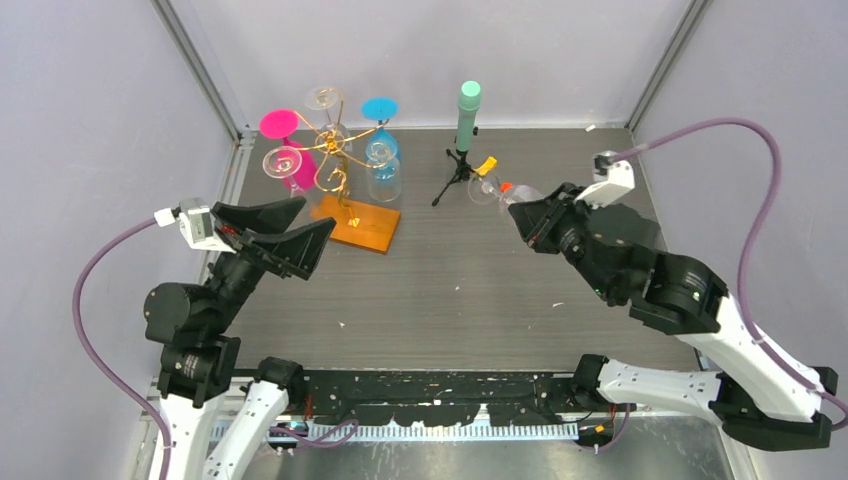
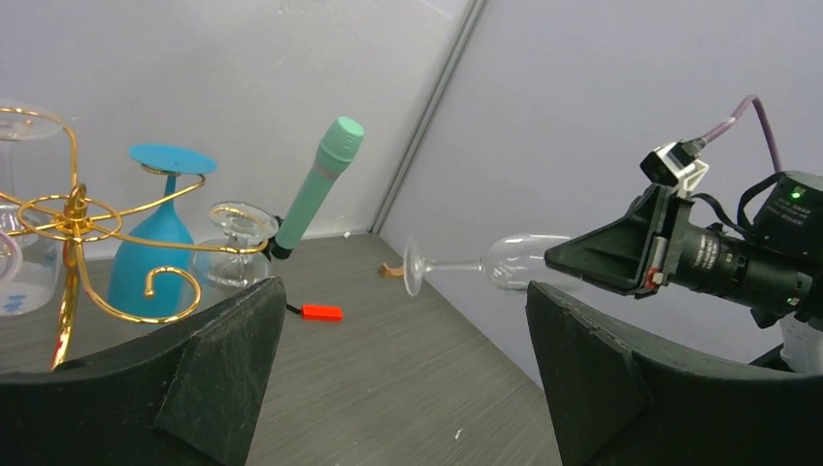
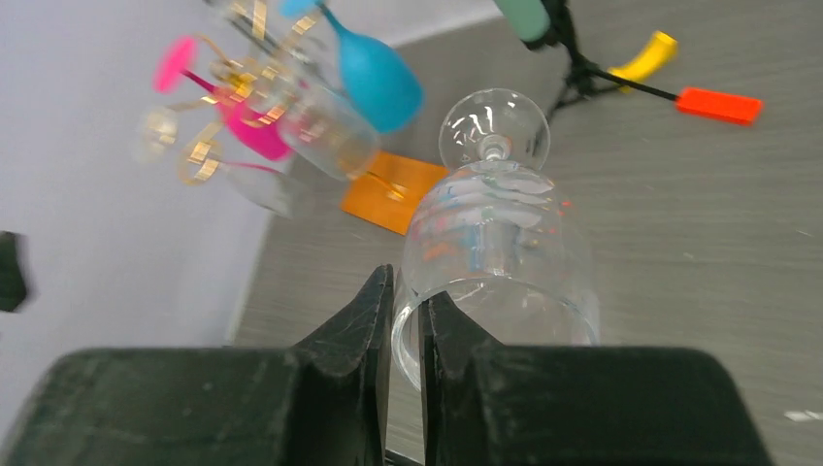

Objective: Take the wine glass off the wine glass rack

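My right gripper (image 3: 408, 286) is shut on the rim wall of a clear wine glass (image 3: 495, 243), one finger inside the bowl and one outside. The wine glass (image 1: 497, 190) hangs on its side above the table, foot pointing away from the gripper (image 1: 527, 222), well to the right of the wine glass rack (image 1: 335, 150). The gold wire rack on its orange-brown base (image 1: 360, 225) still carries a pink glass (image 1: 290, 150), a blue glass (image 1: 381, 140) and clear glasses. My left gripper (image 1: 290, 228) stands open and empty just in front of the rack's base.
A mint-green cylinder (image 1: 468, 115) on a black tripod stands behind the held glass. A small red piece (image 3: 718, 105) and a yellow piece (image 3: 650, 53) lie by the tripod's feet. Grey walls close in at the back and on both sides.
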Controlling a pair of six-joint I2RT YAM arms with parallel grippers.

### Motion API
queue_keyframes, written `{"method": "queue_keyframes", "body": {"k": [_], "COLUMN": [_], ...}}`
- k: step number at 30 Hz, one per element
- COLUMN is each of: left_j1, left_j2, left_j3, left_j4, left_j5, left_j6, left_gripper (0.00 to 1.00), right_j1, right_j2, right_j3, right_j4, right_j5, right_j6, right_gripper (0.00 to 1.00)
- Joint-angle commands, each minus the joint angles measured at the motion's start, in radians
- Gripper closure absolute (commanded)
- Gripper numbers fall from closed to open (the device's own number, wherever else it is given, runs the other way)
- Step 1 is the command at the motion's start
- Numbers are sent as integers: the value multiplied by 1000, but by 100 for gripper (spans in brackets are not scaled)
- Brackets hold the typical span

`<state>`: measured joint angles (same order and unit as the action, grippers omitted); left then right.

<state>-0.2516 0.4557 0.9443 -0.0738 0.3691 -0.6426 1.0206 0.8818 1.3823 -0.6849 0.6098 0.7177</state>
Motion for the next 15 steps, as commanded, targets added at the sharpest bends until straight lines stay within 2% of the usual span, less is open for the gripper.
{"method": "queue_keyframes", "body": {"k": [1,5,6,10,15], "left_j1": [-2,-2,-2,-2,-2], "left_j2": [5,-4,-9,-22,-29], "left_j3": [4,3,3,3,0], "left_j4": [-29,-73,-82,-117,-159], "left_j5": [-10,-22,-28,-42,-68], "left_j6": [37,68,78,115,156], "left_gripper": [3,3,3,3,3], "right_j1": [-1,-52,-77,-318,-499], "right_j2": [94,198,232,326,452], "right_j3": [91,147,151,153,185], "right_j4": [-211,-275,-278,-269,-275], "right_j5": [93,80,22,-186,-266], "right_j6": [2,-58,-67,-123,-222], "right_gripper": [100,100,100,100,100]}}
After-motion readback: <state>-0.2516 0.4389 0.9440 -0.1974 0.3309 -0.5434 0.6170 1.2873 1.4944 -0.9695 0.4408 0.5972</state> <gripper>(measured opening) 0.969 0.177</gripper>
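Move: The held wine glass is bound for the open tabletop, roughly 20 cm ahead of the right hand, 7 cm to its right and 41 cm below. The red-orange tip lies some 36 cm ahead and 5 cm left on the table; the microphone stand about 41 cm ahead, 7 cm left and 30 cm down. The rack is 28 cm ahead, 30 cm left and 27 cm down. From the left hand that spot is 24 cm ahead, 35 cm right and 45 cm below. The wine glass, still pinched at its bowl rim by the right fingers, is carried down about 13 cm towards the open table, first mostly sinking, then also forward some 9 cm and finally a little right, while the wrist tips and rolls so the glass's foot swings downward. The open, empty left hand sinks about 2.5 cm. ##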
